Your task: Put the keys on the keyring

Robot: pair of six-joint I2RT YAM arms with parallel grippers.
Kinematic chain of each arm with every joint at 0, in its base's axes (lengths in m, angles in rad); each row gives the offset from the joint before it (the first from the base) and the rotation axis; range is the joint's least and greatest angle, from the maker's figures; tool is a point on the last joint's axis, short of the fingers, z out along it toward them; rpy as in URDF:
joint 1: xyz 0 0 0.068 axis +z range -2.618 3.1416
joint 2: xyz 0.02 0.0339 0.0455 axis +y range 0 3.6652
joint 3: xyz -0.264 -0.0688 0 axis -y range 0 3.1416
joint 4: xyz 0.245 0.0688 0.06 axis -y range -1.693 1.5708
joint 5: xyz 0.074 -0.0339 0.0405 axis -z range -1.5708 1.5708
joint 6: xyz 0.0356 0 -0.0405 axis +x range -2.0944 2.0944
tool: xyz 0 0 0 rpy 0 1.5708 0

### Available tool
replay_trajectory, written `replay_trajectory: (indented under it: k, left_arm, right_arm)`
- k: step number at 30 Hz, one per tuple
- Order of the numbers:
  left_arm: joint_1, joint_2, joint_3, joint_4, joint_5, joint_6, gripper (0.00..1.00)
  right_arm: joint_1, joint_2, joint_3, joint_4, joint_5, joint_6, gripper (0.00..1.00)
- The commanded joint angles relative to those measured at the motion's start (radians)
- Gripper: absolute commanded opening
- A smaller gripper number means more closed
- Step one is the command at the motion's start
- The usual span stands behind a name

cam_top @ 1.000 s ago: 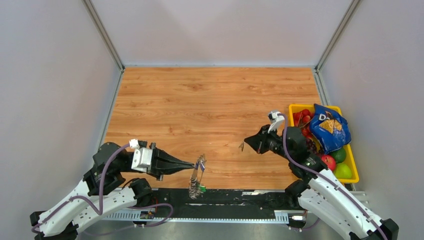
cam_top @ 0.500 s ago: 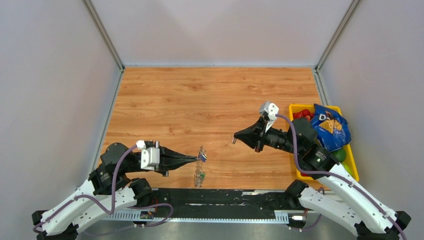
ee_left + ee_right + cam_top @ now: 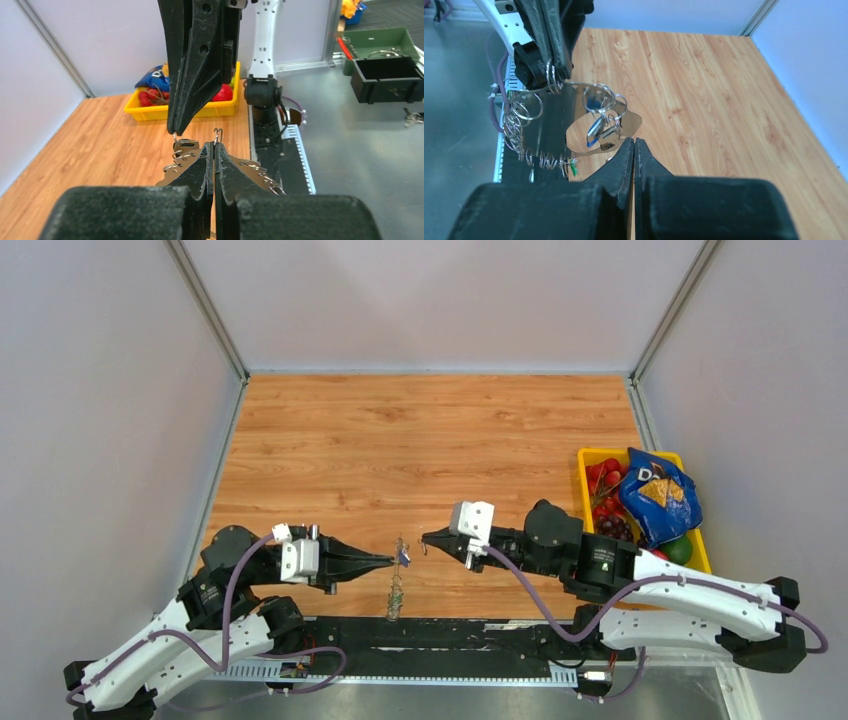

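Observation:
My left gripper [image 3: 393,561] is shut on the top of the keyring [image 3: 396,590], a thin silver loop hanging edge-on near the table's front edge. In the left wrist view the left gripper [image 3: 215,146] pinches the wire, and the keyring [image 3: 255,167] spreads to both sides with small rings. My right gripper [image 3: 426,538] is shut on a tiny silver key [image 3: 424,547], just right of the loop. In the right wrist view the right gripper [image 3: 634,141] sits close to the keyring [image 3: 524,107], which carries a blue-headed key [image 3: 594,129] and a green tag [image 3: 573,168].
A yellow bin [image 3: 705,580] at the right edge holds a blue chip bag [image 3: 655,495] and fruit. A black rail [image 3: 450,635] runs along the table's near edge under the keyring. Grey walls enclose the wooden table on three sides.
My right arm has swung left and stretched out, bringing its key from mid-right up to the keyring. My left gripper has barely moved.

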Motion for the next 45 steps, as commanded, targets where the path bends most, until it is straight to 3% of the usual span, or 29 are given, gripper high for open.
replay_trajectory:
  k: [1, 10, 17, 45]
  left_arm:
    - [-0.003, -0.003, 0.047, -0.014, 0.098, 0.024, 0.0]
    - [-0.003, 0.033, 0.1, -0.094, 0.256, 0.024, 0.0]
    - [-0.002, 0.045, 0.109, -0.11, 0.332, 0.036, 0.0]
    - [-0.003, 0.04, 0.101, -0.131, 0.323, 0.057, 0.0]
  right_arm:
    - [0.103, 0.023, 0.067, 0.061, 0.163, -0.182, 0.0]
    - [0.339, 0.039, 0.087, 0.056, 0.322, -0.378, 0.0]
    - [0.419, 0.057, 0.121, 0.031, 0.341, -0.454, 0.0]
    - [0.487, 0.155, 0.214, -0.051, 0.279, -0.432, 0.0]
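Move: The left fingers hold the keyring by its upper end, and the black-tagged key hangs from the right fingertips. From the right hand, that keyring end is about 5 cm back, 5 cm left and 4 cm higher; the key is correspondingly 5 cm ahead, 5 cm right and 4 cm below the left hand. The blue key hangs some 1 cm ahead, 2 cm right and 3 cm below the left hand, and the wire coils 2 cm back, straight below by 6 cm. Keeping its grip on the black-tagged key, the right hand draws back about 9 cm, also going left and rising some 4 cm each, towards the keyring's held end, while it rolls nearly 30 degrees with its forward side coming up and swings its fingers counter-clockwise, back towards the base. The left hand, still pinching the keyring, draws back about 5 cm over the first half and sinks a little, turning clockwise, then all but holds still as the right hand eases in to bring the key's ring up beside the keyring end. ##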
